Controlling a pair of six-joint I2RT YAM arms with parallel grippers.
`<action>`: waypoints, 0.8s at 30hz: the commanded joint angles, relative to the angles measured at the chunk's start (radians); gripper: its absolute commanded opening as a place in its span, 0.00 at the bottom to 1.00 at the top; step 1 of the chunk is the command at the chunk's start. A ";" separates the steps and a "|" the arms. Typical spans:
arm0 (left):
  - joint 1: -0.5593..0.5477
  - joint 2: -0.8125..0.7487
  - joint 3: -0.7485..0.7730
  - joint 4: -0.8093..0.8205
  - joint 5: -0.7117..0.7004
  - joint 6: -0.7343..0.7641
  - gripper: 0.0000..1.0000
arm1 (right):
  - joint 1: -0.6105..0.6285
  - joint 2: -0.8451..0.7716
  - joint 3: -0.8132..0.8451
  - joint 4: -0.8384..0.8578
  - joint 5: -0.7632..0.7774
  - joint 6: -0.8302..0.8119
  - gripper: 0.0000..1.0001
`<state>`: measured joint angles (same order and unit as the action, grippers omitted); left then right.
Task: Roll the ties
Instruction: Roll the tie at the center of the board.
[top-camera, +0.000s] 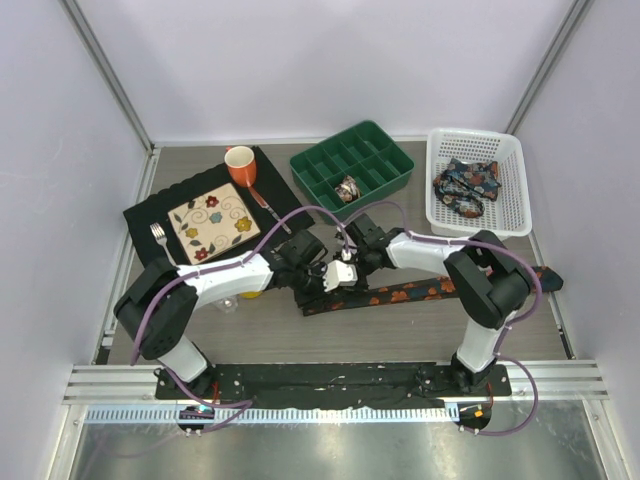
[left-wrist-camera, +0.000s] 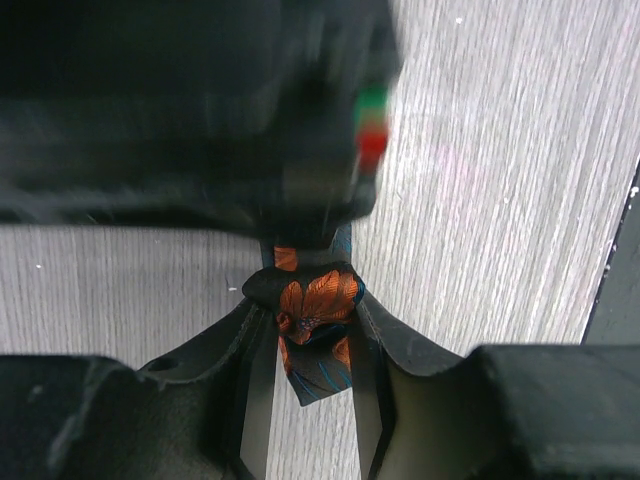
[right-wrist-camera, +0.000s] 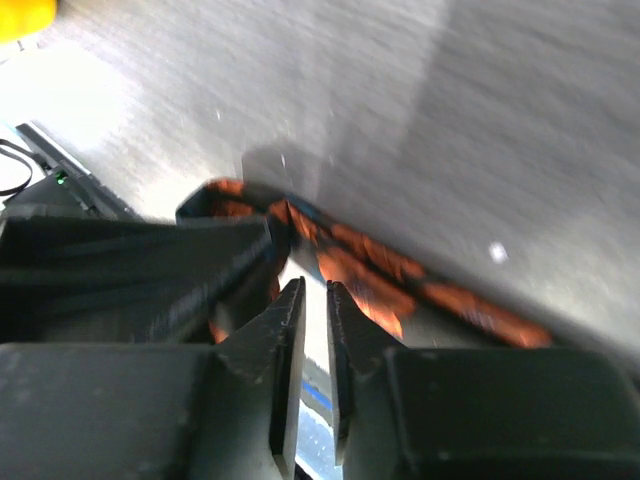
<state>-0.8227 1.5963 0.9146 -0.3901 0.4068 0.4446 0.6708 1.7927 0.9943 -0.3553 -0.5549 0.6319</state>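
Note:
A dark tie (top-camera: 420, 291) with orange flowers lies stretched across the table, running from the middle out to the right. Its left end is folded into a small bundle (left-wrist-camera: 318, 298). My left gripper (top-camera: 318, 278) (left-wrist-camera: 310, 296) is shut on that bundle, with the tie's tip hanging between the fingers. My right gripper (top-camera: 345, 262) (right-wrist-camera: 313, 290) sits just to the right of the bundle, its jaws a narrow gap apart with nothing between them; the tie (right-wrist-camera: 375, 285) lies just past its fingertips. A rolled tie (top-camera: 348, 188) sits in the green organiser (top-camera: 385, 158). More ties (top-camera: 466, 186) lie in the white basket (top-camera: 512, 180).
At the back left a black placemat (top-camera: 145, 215) holds a flowered plate (top-camera: 212, 222), a fork (top-camera: 158, 238), an orange mug (top-camera: 240, 165) and a knife (top-camera: 268, 205). A yellow object (top-camera: 250, 293) lies under the left arm. Walls close in on three sides.

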 joint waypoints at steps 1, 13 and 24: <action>-0.001 -0.004 0.024 -0.038 0.012 0.032 0.35 | -0.027 -0.114 -0.031 -0.013 -0.020 0.005 0.25; -0.003 0.019 0.030 -0.006 0.059 0.026 0.37 | -0.056 -0.171 -0.198 0.326 -0.158 0.167 0.41; -0.009 0.040 0.036 0.002 0.063 0.011 0.37 | -0.056 -0.153 -0.201 0.386 -0.185 0.178 0.42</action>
<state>-0.8249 1.6253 0.9211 -0.4011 0.4431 0.4557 0.6178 1.6489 0.7845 -0.0250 -0.7132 0.7963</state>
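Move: Already between the left fingertips is the small rolled end of the tie; from the right hand it lies about 2 cm to the left, 1 cm back and 2 cm below. From the right hand, the tie's flat tail has its middle roughly 21 cm to the right and 1 cm ahead, the yellow mug stands some 17 cm to the left and level with it, and the green tray is about 23 cm ahead and 1 cm to the right. Backing out to the right by about 1 cm while rising some 3 cm, the right hand opens its nearly shut fingers to under half. It then eases back left nearly 2 cm over the tie's rolled end, tilting about 15 degrees so the fingers point more level towards the left. The left hand stays put, keeping its pinch on the rolled end and sinking barely half a centimetre. ##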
